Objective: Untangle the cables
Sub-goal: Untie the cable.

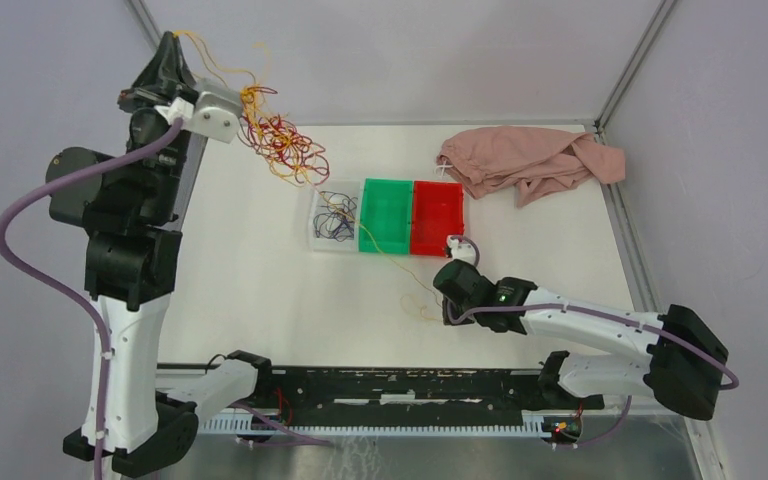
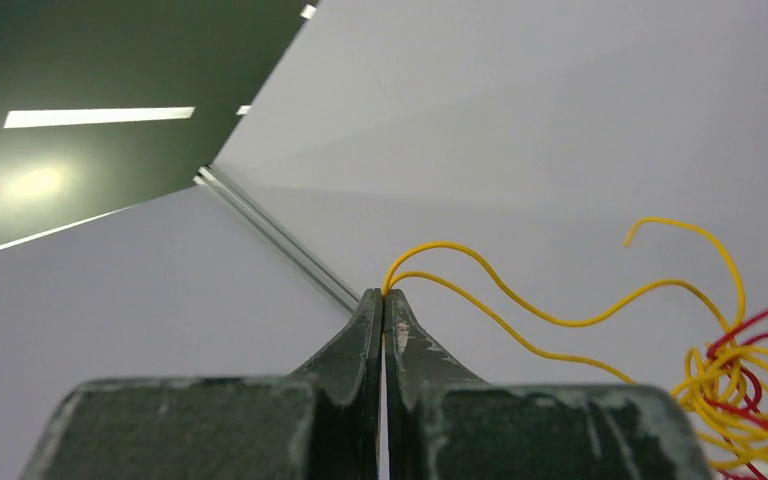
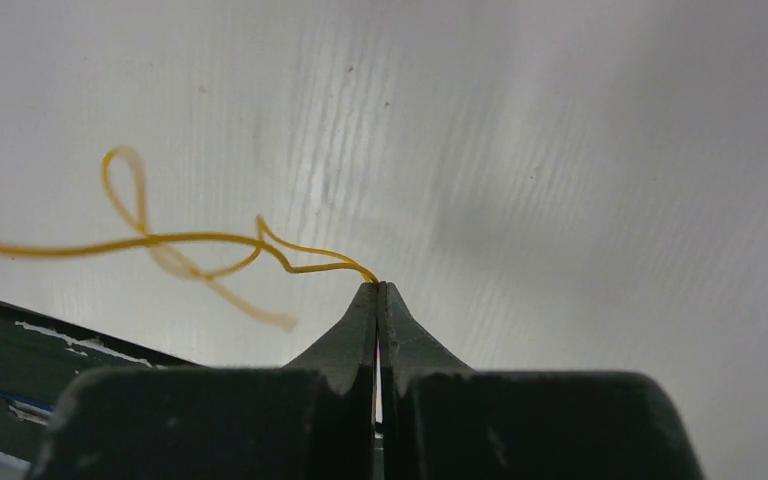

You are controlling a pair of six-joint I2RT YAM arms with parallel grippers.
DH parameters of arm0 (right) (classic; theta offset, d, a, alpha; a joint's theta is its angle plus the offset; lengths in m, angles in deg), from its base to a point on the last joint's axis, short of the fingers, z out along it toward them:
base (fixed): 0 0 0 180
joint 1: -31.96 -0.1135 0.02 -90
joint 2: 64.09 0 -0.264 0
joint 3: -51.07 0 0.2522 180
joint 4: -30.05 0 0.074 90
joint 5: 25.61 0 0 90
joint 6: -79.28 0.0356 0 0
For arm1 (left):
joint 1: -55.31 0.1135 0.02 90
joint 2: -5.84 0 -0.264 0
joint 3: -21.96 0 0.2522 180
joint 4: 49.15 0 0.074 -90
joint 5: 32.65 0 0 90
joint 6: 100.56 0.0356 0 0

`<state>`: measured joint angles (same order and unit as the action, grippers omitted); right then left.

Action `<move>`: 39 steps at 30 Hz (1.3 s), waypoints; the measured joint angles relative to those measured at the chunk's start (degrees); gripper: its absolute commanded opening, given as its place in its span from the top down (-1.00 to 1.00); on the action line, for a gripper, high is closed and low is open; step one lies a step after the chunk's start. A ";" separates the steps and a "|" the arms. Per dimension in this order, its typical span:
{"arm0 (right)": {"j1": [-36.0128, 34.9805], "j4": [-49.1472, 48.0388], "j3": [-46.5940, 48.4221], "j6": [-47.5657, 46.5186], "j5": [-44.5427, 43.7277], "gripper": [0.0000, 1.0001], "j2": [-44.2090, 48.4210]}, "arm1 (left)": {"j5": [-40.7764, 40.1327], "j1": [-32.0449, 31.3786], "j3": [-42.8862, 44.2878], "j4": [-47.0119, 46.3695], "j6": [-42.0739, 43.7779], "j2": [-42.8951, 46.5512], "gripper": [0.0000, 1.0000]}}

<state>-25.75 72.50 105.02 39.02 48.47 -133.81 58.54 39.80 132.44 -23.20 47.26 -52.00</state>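
Note:
My left gripper is raised high at the back left, shut on two yellow cable strands at its tips. A tangle of red and yellow cables hangs from it above the table; it shows at the right edge of the left wrist view. My right gripper is low over the table at front centre, shut on one yellow cable partway along at its tips. That strand runs back toward the green tray. Dark cables lie in a clear tray.
A clear tray, a green tray and a red tray stand side by side mid-table. A pink cloth lies at the back right. A black rail runs along the front edge. Walls enclose the back and sides.

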 measured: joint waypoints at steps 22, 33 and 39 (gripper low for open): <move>12.33 15.63 -6.51 6.08 -5.60 1.00 20.68 | -8.72 0.00 8.59 -25.24 -2.38 -5.66 0.94; 18.73 20.09 -11.08 8.41 -4.44 1.00 28.13 | -10.80 0.00 17.70 -28.68 1.42 -10.82 0.94; 19.50 17.62 -10.29 7.17 -1.11 1.00 27.74 | -0.52 0.02 2.82 -19.15 -1.42 0.13 0.94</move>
<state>-6.26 90.12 94.72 46.19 47.35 -106.07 58.02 39.83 135.26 -42.35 45.84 -51.87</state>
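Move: Hanging in one bunch from the left fingers, the yellow-and-red tangle lies about 11 cm right of that hand, 13 cm below and some 3 cm back. From the low right hand, which pinches the far end of a yellow strand, the tangle is roughly 28 cm left, 8 cm ahead and 42 cm up. The red tray stands some 21 cm ahead of the right hand and 2 cm left; the green tray is level with the red and 11 cm left of it. Pulling the strand from both ends, the left hand keeps its pinch on the yellow cable and climbs some 15 cm, drawing back and left as its fingers tip up about 35 degrees, then sinks about 7 cm and swings right again. The right hand, fingers kept shut, sweeps about 14 cm right over bare table away from the trays, turning clockwise nearly 30 degrees and easing back at the end; its hold on the yellow strand ends. ##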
